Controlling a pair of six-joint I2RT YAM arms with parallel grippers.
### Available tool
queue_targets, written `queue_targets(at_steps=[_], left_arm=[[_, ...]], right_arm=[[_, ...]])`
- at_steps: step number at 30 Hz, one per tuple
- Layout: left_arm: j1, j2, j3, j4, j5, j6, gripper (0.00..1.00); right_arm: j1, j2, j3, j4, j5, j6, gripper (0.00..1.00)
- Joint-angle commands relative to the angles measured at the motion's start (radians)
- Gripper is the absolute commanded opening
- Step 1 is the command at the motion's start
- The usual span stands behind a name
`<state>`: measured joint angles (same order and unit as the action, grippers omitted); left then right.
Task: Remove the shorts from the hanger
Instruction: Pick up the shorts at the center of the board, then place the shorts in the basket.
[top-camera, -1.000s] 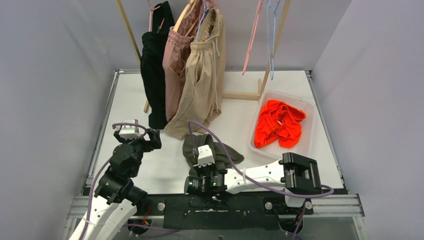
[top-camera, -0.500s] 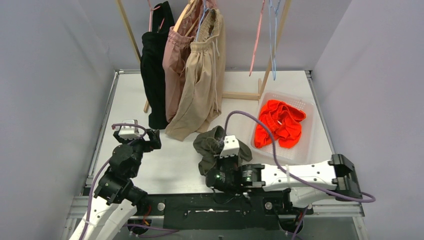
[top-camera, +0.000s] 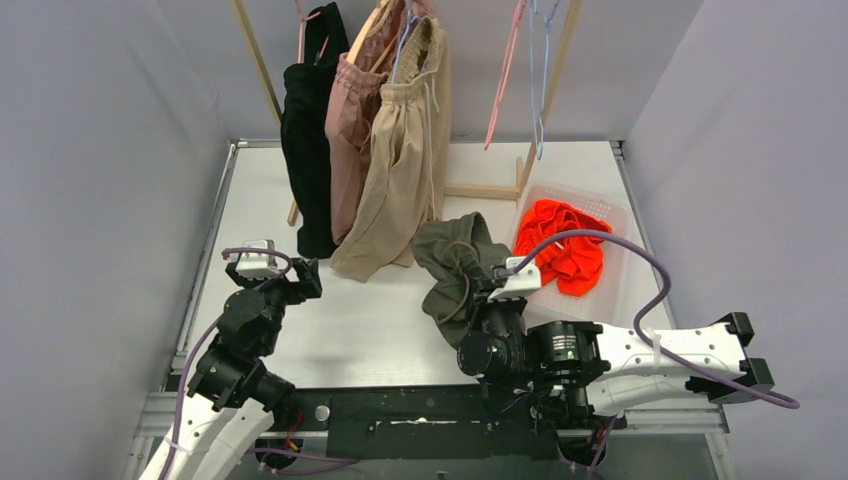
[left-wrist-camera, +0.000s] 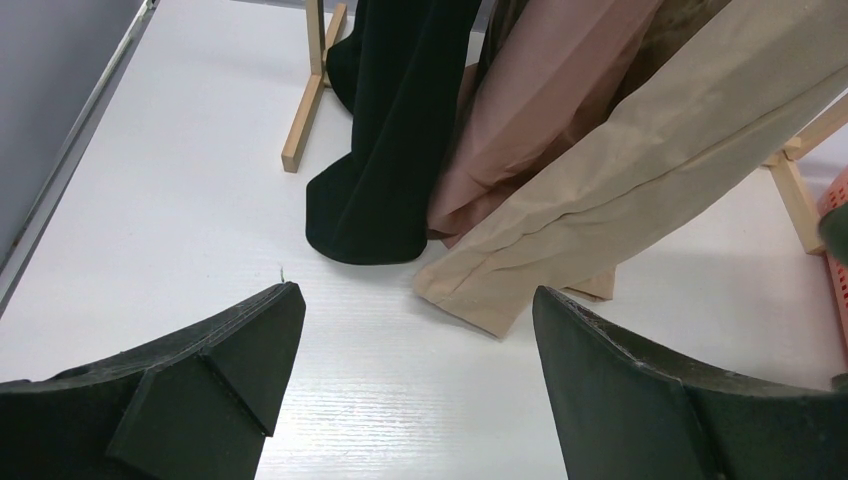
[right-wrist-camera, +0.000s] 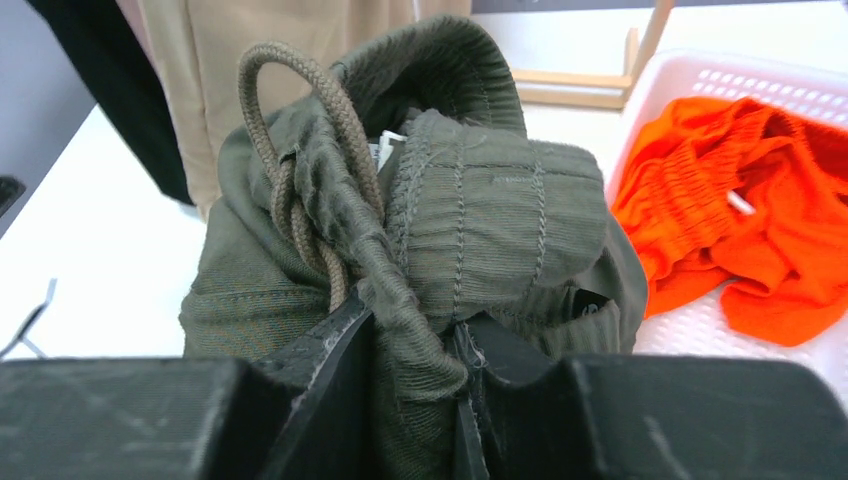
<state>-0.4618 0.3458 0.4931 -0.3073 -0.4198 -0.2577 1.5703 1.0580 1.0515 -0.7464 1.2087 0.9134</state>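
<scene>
My right gripper is shut on the dark olive green shorts, lifted just left of the basket. In the right wrist view the gripper pinches the gathered waistband and drawstring of these shorts. Orange shorts lie in the white basket. Black, dusty pink and beige shorts hang from the rack on hangers. My left gripper hovers open over the table in front of them, with nothing between its fingers.
The wooden rack's base bar and left foot rest on the white table. Empty pink and blue hangers dangle above the basket. Grey walls close in both sides. The beige hem touches the table.
My right arm has carried the olive shorts from the near middle of the table up and right, toward the basket. The empty hangers swing slightly. The left arm has not moved.
</scene>
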Motion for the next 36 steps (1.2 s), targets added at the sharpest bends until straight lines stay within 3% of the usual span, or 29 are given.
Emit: queue_targets(at_steps=[1,4,14,16,20,24,30,36], left_arm=[[0.006,-0.015,0.023,0.036,-0.009,0.005,0.86],[0.006,-0.018,0.020,0.041,-0.006,0.005,0.86],[0.006,-0.018,0.014,0.052,0.001,0.008,0.85],[0.006,-0.016,0.013,0.054,0.006,0.008,0.86],[0.006,-0.006,0.013,0.056,0.015,0.009,0.86],[0.007,-0.006,0.013,0.056,0.013,0.009,0.86],[0.006,-0.008,0.013,0.055,0.012,0.010,0.86],[0.006,-0.010,0.013,0.053,0.013,0.009,0.85]], right_arm=[[0.006,0.009,0.131,-0.328,0.203,0.294,0.00],[0.001,0.043,0.208,-0.647,0.238,0.586,0.00],[-0.280,-0.036,0.176,-0.670,0.162,0.496,0.00],[-0.354,-0.056,0.172,-0.587,0.140,0.349,0.00],[-0.620,-0.109,0.111,-0.298,0.025,-0.007,0.00],[-0.916,-0.182,0.006,0.017,-0.258,-0.298,0.00],[-1.258,-0.108,-0.016,0.158,-0.700,-0.410,0.00],[-1.373,-0.047,0.065,0.203,-0.804,-0.453,0.00]])
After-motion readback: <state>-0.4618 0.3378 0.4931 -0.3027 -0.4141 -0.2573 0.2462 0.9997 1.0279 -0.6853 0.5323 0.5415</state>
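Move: The right hand already holds the olive shorts up off the board. The basket it takes them to lies about 20 cm to its right, 9 cm ahead and some 24 cm below, with the red shorts in it at nearly the same place. The wooden stand's near foot is roughly 18 cm ahead, 8 cm right and 24 cm below. From the idle left hand the basket is about 58 cm right, 4 cm ahead and 20 cm lower. Keeping its pinch on the bunched olive shorts, the right hand swings them about 24 cm to the right and 14 cm forward, towards and over the basket, the last stretch straight forward. It lifts slightly at first, then sinks to finish about 4 cm lower, swinging clockwise some 40 degrees, easing back a little late on, and tipping its fingers further down. ##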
